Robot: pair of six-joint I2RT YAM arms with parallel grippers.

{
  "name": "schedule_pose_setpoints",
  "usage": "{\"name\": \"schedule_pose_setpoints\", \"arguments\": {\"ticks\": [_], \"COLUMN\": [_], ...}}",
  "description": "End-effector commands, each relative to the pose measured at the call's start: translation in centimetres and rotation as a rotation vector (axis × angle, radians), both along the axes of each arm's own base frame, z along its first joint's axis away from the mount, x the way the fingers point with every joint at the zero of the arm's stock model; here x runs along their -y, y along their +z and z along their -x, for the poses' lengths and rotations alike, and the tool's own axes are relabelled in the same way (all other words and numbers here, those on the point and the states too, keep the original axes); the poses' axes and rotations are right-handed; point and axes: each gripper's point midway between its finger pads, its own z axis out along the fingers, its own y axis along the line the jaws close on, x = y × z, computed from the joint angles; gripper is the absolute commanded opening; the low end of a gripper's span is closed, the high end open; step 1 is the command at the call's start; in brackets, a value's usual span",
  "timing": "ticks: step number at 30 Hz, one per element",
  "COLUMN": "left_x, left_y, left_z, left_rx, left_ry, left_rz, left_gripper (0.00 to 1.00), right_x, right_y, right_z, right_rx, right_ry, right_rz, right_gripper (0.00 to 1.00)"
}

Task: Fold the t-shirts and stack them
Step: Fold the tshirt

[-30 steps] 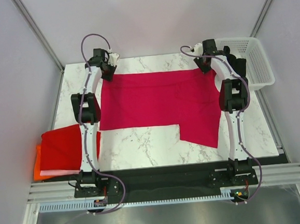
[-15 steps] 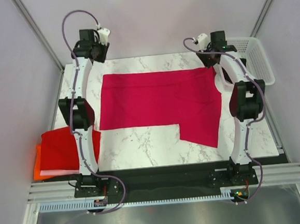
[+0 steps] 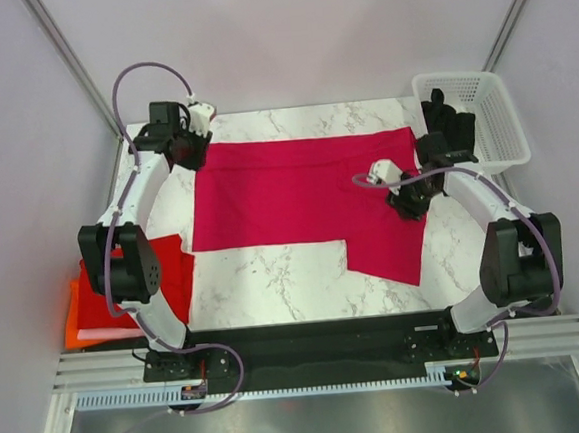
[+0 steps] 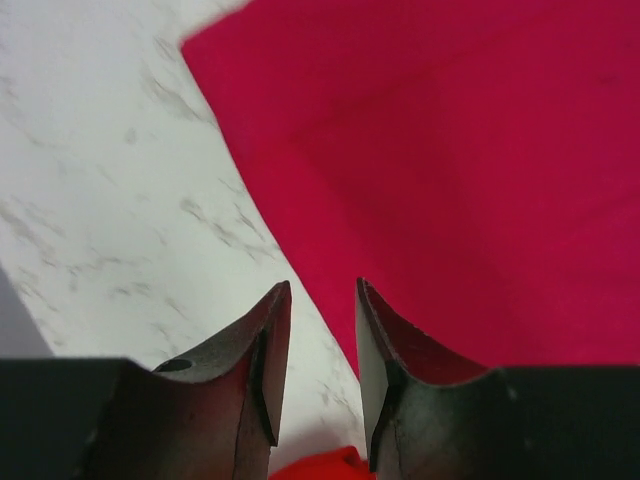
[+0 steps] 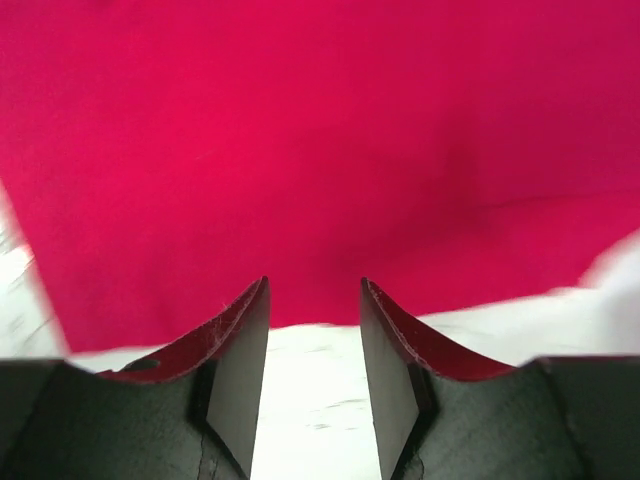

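A raspberry-crimson t-shirt [image 3: 297, 188] lies flat across the marble table [image 3: 274, 278], with one flap reaching toward the near right. My left gripper [image 3: 188, 154] hovers at the shirt's far left corner. Its jaws [image 4: 320, 290] are open and hold nothing, with marble below them and the shirt's edge [image 4: 480, 170] just to the right. My right gripper [image 3: 407, 203] hangs over the shirt's right side. It is also open [image 5: 313, 285] and holds nothing, with white marble between the fingers and crimson cloth [image 5: 320, 130] ahead. Brighter red [image 3: 109, 281] and orange [image 3: 75, 329] t-shirts lie stacked at the table's left edge.
A white lattice basket [image 3: 498, 125] with dark items inside stands at the far right corner. Grey walls with metal posts close in the table on the left, far and right sides. A strip of bright red cloth [image 4: 320, 465] shows under my left jaws.
Both grippers have left the shirt's far corners. The left arm swung out to the left and stayed near the far left corner. The right arm came nearer, over the shirt's right side.
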Motion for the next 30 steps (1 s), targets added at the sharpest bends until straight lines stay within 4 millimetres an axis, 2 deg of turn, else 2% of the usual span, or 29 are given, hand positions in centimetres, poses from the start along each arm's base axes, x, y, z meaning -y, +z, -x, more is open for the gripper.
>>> {"name": "schedule_pose_setpoints", "arguments": {"ticks": [1, 2, 3, 4, 7, 13, 15, 19, 30], "left_x": [0.4, 0.4, 0.3, 0.3, 0.0, -0.5, -0.8, -1.1, -1.6], "left_y": [-1.8, -2.4, -2.9, -3.9, -5.2, -6.1, -6.3, -6.5, -6.7], "left_z": [2.7, 3.0, 3.3, 3.7, 3.9, 3.8, 3.6, 3.4, 3.2], "left_rx": [-0.054, -0.069, -0.079, -0.104, -0.135, -0.152, -0.154, -0.156, -0.16], "left_ry": [-0.043, -0.045, -0.046, -0.044, -0.034, -0.026, -0.019, -0.012, -0.002], "left_rz": [0.011, 0.01, 0.007, 0.007, -0.003, -0.034, -0.049, -0.066, -0.089], "left_gripper": [0.39, 0.39, 0.39, 0.39, 0.39, 0.39, 0.4, 0.4, 0.41], "right_x": [-2.0, -2.1, -2.0, -2.2, -2.1, -1.6, -1.2, -0.5, 0.2], "right_y": [0.1, -0.2, -1.7, -1.5, -3.1, -5.2, -6.0, -7.1, -8.4], "right_z": [7.1, 8.1, 10.0, 10.7, 13.7, 18.3, 18.7, 18.3, 18.7], "right_rx": [-0.032, -0.032, -0.064, -0.022, -0.047, -0.128, -0.134, -0.139, -0.168], "right_ry": [0.294, 0.333, 0.376, 0.443, 0.573, 0.73, 0.755, 0.756, 0.774], "right_rz": [-0.022, -0.012, -0.001, 0.029, 0.064, 0.098, 0.12, 0.161, 0.197], "right_gripper": [0.49, 0.49, 0.49, 0.48, 0.47, 0.46, 0.46, 0.47, 0.47]}}
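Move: The right hand hovers some 8 cm above the spread t-shirt. The sleeve's near right corner lies about 18 cm back, 1 cm to its left and 9 cm below. The sleeve's near left corner is about 13 cm back and 22 cm left, the corner where sleeve meets hem 3 cm back and 22 cm left. From the left hand, that near right corner is roughly 32 cm back, 61 cm to the right and 18 cm below. The right hand heads for the sleeve's near right corner, sweeping back about 18 cm towards the base, mostly in the first half, and sinking some 8 cm while it turns about 40 degrees counter-clockwise. Its fingers stay open; a touch can't be made out. The left hand drops about 8 cm and draws back 5 near the shirt's left edge, tips further down, then hovers there, open. ##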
